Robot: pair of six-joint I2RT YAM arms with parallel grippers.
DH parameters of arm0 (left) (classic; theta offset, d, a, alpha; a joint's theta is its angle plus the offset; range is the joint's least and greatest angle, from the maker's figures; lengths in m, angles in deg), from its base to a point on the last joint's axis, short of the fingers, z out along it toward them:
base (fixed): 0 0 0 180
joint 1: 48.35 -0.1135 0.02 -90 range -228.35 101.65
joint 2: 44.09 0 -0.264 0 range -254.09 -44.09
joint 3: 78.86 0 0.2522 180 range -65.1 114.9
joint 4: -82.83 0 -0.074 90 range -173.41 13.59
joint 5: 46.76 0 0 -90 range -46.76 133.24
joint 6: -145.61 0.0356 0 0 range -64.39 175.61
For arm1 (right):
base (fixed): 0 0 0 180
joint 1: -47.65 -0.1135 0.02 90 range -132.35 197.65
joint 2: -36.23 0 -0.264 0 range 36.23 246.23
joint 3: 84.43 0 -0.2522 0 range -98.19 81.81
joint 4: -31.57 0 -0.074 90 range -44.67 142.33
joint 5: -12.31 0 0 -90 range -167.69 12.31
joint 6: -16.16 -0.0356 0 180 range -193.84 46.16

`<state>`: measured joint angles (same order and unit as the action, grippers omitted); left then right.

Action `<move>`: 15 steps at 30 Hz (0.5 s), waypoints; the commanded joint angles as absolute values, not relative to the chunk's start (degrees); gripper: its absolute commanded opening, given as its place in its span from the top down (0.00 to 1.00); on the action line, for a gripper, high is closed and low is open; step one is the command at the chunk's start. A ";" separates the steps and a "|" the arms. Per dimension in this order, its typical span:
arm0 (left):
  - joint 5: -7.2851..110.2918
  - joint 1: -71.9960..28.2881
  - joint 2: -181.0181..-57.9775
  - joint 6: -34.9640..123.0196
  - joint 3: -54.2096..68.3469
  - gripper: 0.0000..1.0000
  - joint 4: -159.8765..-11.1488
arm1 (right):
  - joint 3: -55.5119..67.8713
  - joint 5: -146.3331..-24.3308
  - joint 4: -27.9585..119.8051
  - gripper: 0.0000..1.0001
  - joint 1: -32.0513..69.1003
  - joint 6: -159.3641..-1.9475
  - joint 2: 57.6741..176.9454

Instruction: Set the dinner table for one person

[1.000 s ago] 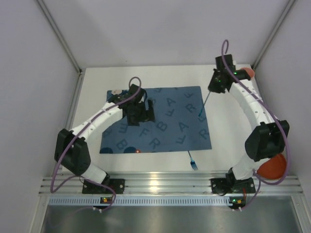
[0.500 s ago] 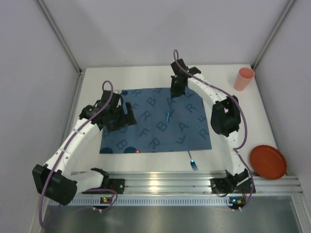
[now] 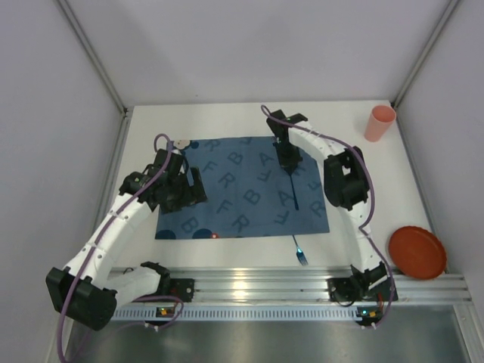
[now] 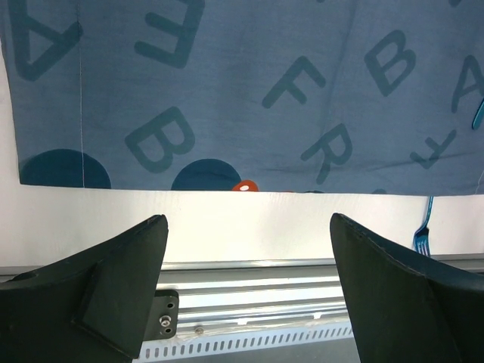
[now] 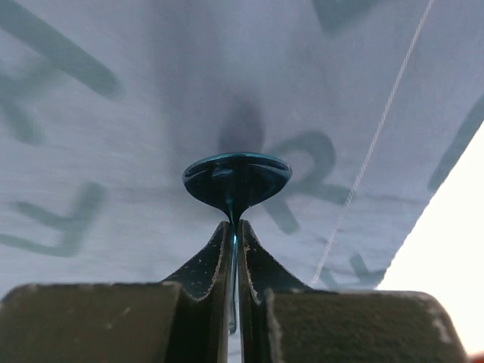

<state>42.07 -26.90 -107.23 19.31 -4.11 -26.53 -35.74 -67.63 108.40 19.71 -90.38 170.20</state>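
The white dinner table point(image 3: 363, 181) carries a dark blue letter-printed placemat point(image 3: 242, 189). My right gripper point(image 3: 286, 157) is shut on the thin handle of a blue spoon point(image 3: 293, 189) and holds it over the right part of the mat. In the right wrist view the spoon's bowl point(image 5: 237, 178) sticks out past the closed fingertips point(image 5: 233, 227), just above the cloth. My left gripper point(image 3: 181, 189) is open and empty over the mat's left part. In its wrist view point(image 4: 247, 227) the jaws stand wide apart above the mat's near edge. A blue fork point(image 3: 300, 253) lies on the table below the mat's right corner.
A pink cup point(image 3: 380, 122) stands at the far right corner. A red plate point(image 3: 417, 252) lies at the near right. A small round disc point(image 3: 180, 142) sits by the mat's far left corner. A small orange thing point(image 4: 243, 185) lies at the mat's near edge. The aluminium rail point(image 3: 242, 283) runs along the front.
My right gripper has carried the spoon rightward and nearer, from the mat's middle to its right part. The left gripper has shifted only slightly and stays open.
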 commanded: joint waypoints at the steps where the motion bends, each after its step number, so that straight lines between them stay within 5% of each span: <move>1: 41.31 -27.17 -106.14 18.43 -4.37 0.06 -25.93 | -31.05 -63.28 110.55 1.00 19.79 -88.08 165.52; 3: 41.40 -27.08 -106.23 18.52 -4.19 0.06 -25.93 | -27.79 -63.54 108.88 1.00 19.70 -88.60 165.08; 5: 41.83 -27.17 -106.23 18.43 -4.19 0.06 -25.84 | -27.26 -63.37 108.87 0.73 19.79 -89.13 165.25; 6: 42.01 -27.08 -106.32 18.43 -4.19 0.06 -25.84 | -27.17 -62.93 108.87 0.40 19.79 -90.00 165.25; 9: 42.98 -27.17 -106.49 18.95 -4.10 0.07 -26.19 | -27.00 -61.17 108.96 0.20 19.79 -91.33 163.51; 15: 45.00 -27.08 -106.23 20.19 -5.07 0.07 -26.80 | -19.37 -60.02 109.66 0.13 19.53 -94.40 149.46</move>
<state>42.82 -26.90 -107.23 19.45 -4.17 -26.59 -21.67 -61.62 108.31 19.95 -91.71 161.50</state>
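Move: About 8 cm back, 1 cm to the right and 2 cm below the right hand is the spot on the placemat where the gripped spoon will lie. The mat's right edge runs level with the hand, some 7 cm to its right. The fork lies roughly 25 cm back and 2 cm right; the plate is about 25 cm back and 32 cm right. From the left hand, the spoon's spot is around 12 cm ahead, 25 cm right and 15 cm below. Lowering the spoon about 1.5 cm while drawing back and to the right some 3 cm, the right hand brings it down onto the mat, then opens its fingers wide from shut and lets go. It carries on right and back, clear of the spoon, and lifts about 2 cm, its wrist rolled only slightly. ##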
